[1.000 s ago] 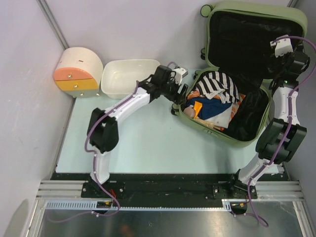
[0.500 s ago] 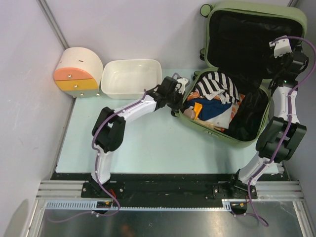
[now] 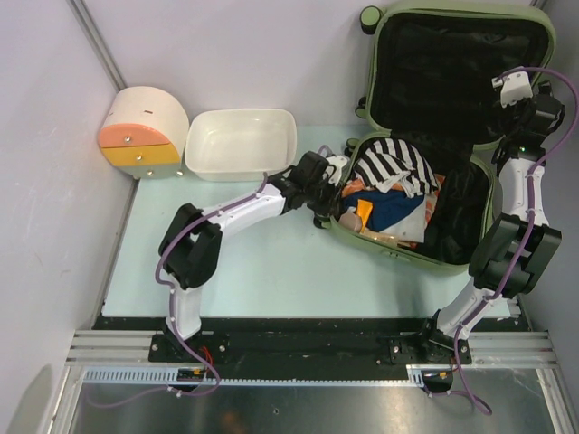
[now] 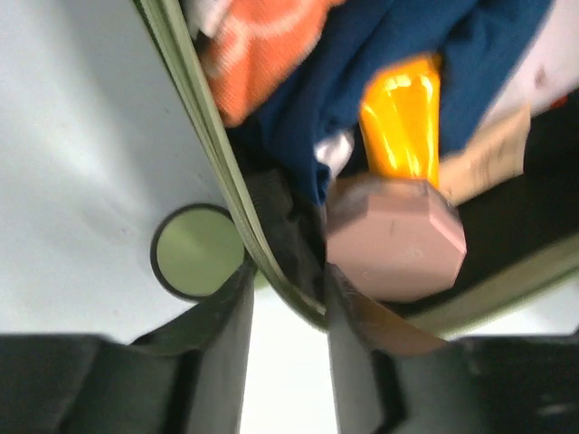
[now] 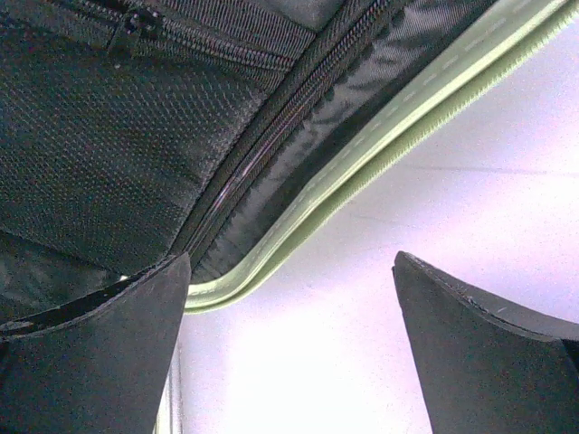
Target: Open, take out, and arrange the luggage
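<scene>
The olive-green luggage (image 3: 395,254) lies open at the back right, its black-lined lid (image 3: 457,63) leaning on the wall. A striped cloth (image 3: 391,161), blue and orange clothes and a pink block (image 4: 393,240) fill the base. My left gripper (image 3: 333,187) is at the base's left rim. In the left wrist view the green rim (image 4: 194,99) runs between the narrowly set fingers of that gripper (image 4: 288,307), one outside by a wheel (image 4: 194,251), one inside. My right gripper (image 5: 289,267) stands open beside the lid's right rim (image 5: 362,172), holding nothing.
A white tub (image 3: 240,143) sits left of the luggage, with a round cream drawer box (image 3: 142,131) further left against the wall. Grey walls close in the back and both sides. The right arm (image 3: 516,235) stands close along the luggage's right side.
My left gripper dropped onto the luggage's left rim and closed around it. The luggage shifted a little, its lid moving left. The right arm stayed put.
</scene>
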Robot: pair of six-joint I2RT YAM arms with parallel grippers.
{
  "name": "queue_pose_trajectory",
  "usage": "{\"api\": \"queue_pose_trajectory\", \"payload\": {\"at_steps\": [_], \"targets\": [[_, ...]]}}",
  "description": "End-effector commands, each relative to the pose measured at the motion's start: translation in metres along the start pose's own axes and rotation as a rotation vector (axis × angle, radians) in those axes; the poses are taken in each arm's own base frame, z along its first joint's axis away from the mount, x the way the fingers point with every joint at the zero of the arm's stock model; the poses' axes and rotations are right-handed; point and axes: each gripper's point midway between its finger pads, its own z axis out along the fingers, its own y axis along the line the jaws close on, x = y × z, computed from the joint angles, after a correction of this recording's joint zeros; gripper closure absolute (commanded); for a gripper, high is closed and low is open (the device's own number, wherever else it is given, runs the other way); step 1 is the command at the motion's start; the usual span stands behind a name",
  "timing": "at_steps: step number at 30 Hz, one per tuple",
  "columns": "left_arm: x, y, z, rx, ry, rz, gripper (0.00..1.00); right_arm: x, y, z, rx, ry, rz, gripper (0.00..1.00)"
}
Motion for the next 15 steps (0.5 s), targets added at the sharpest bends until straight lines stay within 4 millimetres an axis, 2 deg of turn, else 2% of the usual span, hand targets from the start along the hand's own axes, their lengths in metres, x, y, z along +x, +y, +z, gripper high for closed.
{"api": "queue_pose_trajectory", "payload": {"at_steps": [1,2,4,5,7,8,9,10,11,12,13,15], "targets": [[-0.007,-0.043,-0.049,0.152,0.0,0.062,0.46,-0.035,-0.012,-0.014,-0.011,-0.078,0.002,0.0],[-0.013,-0.038,-0.053,0.145,-0.015,0.055,0.29,-0.038,-0.009,-0.02,-0.033,-0.076,0.004,0.0],[-0.033,-0.019,-0.068,0.122,-0.068,0.046,0.15,-0.048,-0.003,-0.028,-0.09,-0.109,-0.01,0.0],[-0.044,-0.013,-0.076,0.109,-0.098,0.049,0.02,-0.043,0.005,-0.034,-0.132,-0.084,-0.002,0.0],[-0.062,0.009,-0.094,0.065,-0.156,0.069,0.0,-0.055,0.009,-0.053,-0.184,-0.128,0.001,0.0],[-0.077,0.013,-0.112,0.053,-0.205,0.091,0.0,-0.053,0.017,-0.06,-0.227,-0.12,0.011,0.0],[-0.085,0.019,-0.123,0.034,-0.235,0.102,0.0,-0.063,0.016,-0.072,-0.241,-0.145,0.01,0.0],[-0.091,0.036,-0.134,0.005,-0.256,0.1,0.0,-0.063,0.026,-0.078,-0.289,-0.158,0.017,0.0],[-0.099,0.043,-0.15,-0.012,-0.291,0.12,0.0,-0.06,0.032,-0.085,-0.323,-0.144,0.038,0.01],[-0.102,0.049,-0.159,-0.012,-0.305,0.118,0.0,-0.063,0.035,-0.091,-0.344,-0.148,0.05,0.0],[-0.103,0.069,-0.17,-0.033,-0.317,0.111,0.0,-0.07,0.038,-0.099,-0.371,-0.168,0.057,0.0],[-0.098,0.077,-0.185,-0.004,-0.323,0.13,0.0,-0.07,0.046,-0.113,-0.417,-0.154,0.086,0.0]]}}
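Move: The suitcase rim's near-left corner sits right between the left fingers, with the lower caster some 3 cm left of the hand, 2 cm ahead and 6 cm lower. Inside, the pink box lies 5 cm to the hand's right and level with it, the orange pouch 8 cm right and 3 cm ahead, both about 4 cm down. From the right hand, the striped shirt is roughly 30 cm left, 5 cm back and 25 cm below. The left fingers go on spreading from the suitcase rim to wide open and come free, backing off about 3 cm before the hand climbs some 12 cm, swinging left and forward towards the white tray. The right hand, still wide open, dips slightly, then draws left and back from beside the raised lid, rising and turning about 15 degrees counter-clockwise. ##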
